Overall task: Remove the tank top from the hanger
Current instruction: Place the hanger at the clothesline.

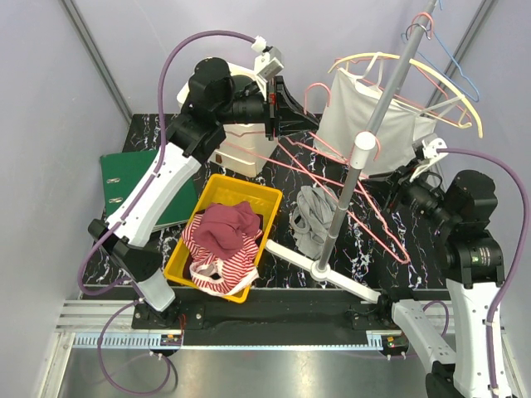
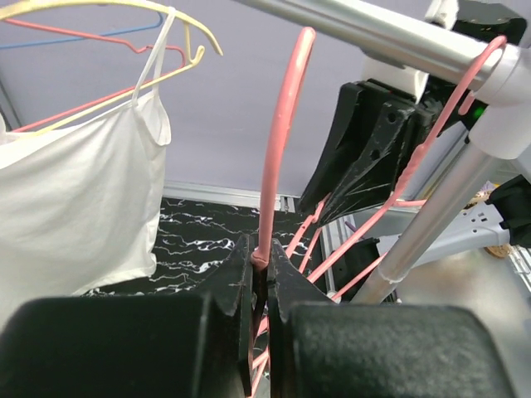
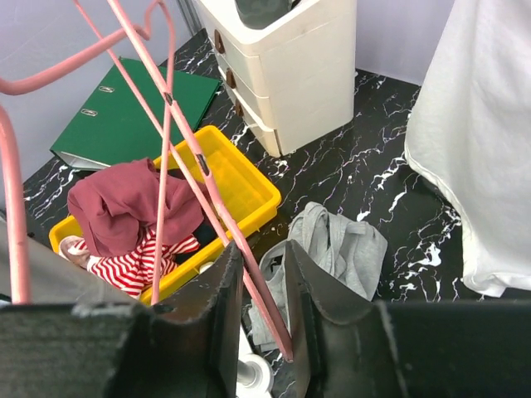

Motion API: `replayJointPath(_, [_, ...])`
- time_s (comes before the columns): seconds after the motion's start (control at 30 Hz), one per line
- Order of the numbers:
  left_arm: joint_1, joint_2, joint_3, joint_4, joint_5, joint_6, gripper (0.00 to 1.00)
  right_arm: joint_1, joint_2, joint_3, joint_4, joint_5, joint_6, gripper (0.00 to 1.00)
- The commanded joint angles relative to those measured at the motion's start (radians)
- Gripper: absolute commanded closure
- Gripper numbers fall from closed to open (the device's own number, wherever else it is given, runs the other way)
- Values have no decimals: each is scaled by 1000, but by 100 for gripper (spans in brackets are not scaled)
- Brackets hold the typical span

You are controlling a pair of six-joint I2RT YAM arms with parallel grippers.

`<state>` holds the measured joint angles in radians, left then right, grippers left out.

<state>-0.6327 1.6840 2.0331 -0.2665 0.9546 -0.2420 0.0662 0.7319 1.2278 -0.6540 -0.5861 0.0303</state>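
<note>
A bare pink hanger [image 1: 348, 186] slants across the middle, off the rack. My left gripper [image 1: 292, 116] is shut on its hook [image 2: 278, 141], pinched at the fingertips [image 2: 261, 265]. My right gripper [image 1: 402, 184] is open, and the hanger's lower bar [image 3: 207, 178] runs loosely through the gap between its fingers [image 3: 261, 290]. A grey tank top [image 1: 314, 217] lies crumpled on the table under the hanger, also in the right wrist view [image 3: 340, 249]. A white tank top [image 1: 369, 116] hangs on a yellow hanger [image 1: 431, 75] on the rack.
The rack's metal pole [image 1: 365, 141] leans across the table from its white base [image 1: 319, 267]. A yellow bin [image 1: 184, 249] holds maroon and red-striped clothes. A white drawer unit [image 1: 241, 137] and a green binder [image 1: 133, 178] sit at the back left.
</note>
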Motion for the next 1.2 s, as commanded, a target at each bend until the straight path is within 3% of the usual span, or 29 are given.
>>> replayJointPath(0.0, [-42, -24, 7, 107, 41, -66, 100, -2, 40, -8, 103, -18, 20, 79])
replayJointPath(0.1, [-47, -17, 18, 108, 32, -75, 100, -2, 57, -22, 119, -32, 33, 100])
replayJointPath(0.27, [-45, -26, -11, 108, 0, -68, 87, -3, 34, -39, 131, 12, 23, 100])
replayJointPath(0.4, [-44, -50, -54, 72, -112, -45, 56, -2, 0, -50, 129, 61, -24, 100])
replayJointPath(0.53, [-39, -76, -70, 26, -191, -10, 43, -2, -15, -59, 122, 123, -56, 100])
replayJointPath(0.83, [-29, -187, -136, 6, -323, -17, 28, -3, 17, -54, 139, 160, -36, 100])
replayJointPath(0.87, [-27, -197, -136, 1, -327, -19, 24, -2, 14, -56, 145, 164, -9, 100])
replayJointPath(0.9, [-25, -201, -136, -10, -333, -22, 1, -2, 5, -59, 155, 167, -4, 100])
replayJointPath(1.17, [-19, -322, -285, -11, -431, -13, 1, 0, -14, -21, 149, 180, -26, 100])
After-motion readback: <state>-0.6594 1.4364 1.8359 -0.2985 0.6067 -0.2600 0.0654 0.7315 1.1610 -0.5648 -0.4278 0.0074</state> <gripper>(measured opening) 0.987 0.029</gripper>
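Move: The pink hanger's neck is still pinched in the left fingers; its other end lies right between the right hand's half-open pads, about 10 cm right of the left hand, 4 cm back and 9 cm lower. From the left hand the clothesline's white post cap sits roughly 9 cm right and 10 cm back, about level, and the hanging white tank top some 15 cm ahead, 12 cm right and 5 cm lower. The pink hanger changes hands: the right fingers shut on its near end and keep it, shifting a little left, then about 3 cm forward and 4 cm right while turning clockwise some 15 degrees. The left fingers then open wide off the neck; that hand eases forward with a dip, then backs out leftward about 5 cm, drawing back and rising, turned nearly 20 degrees counter-clockwise. ##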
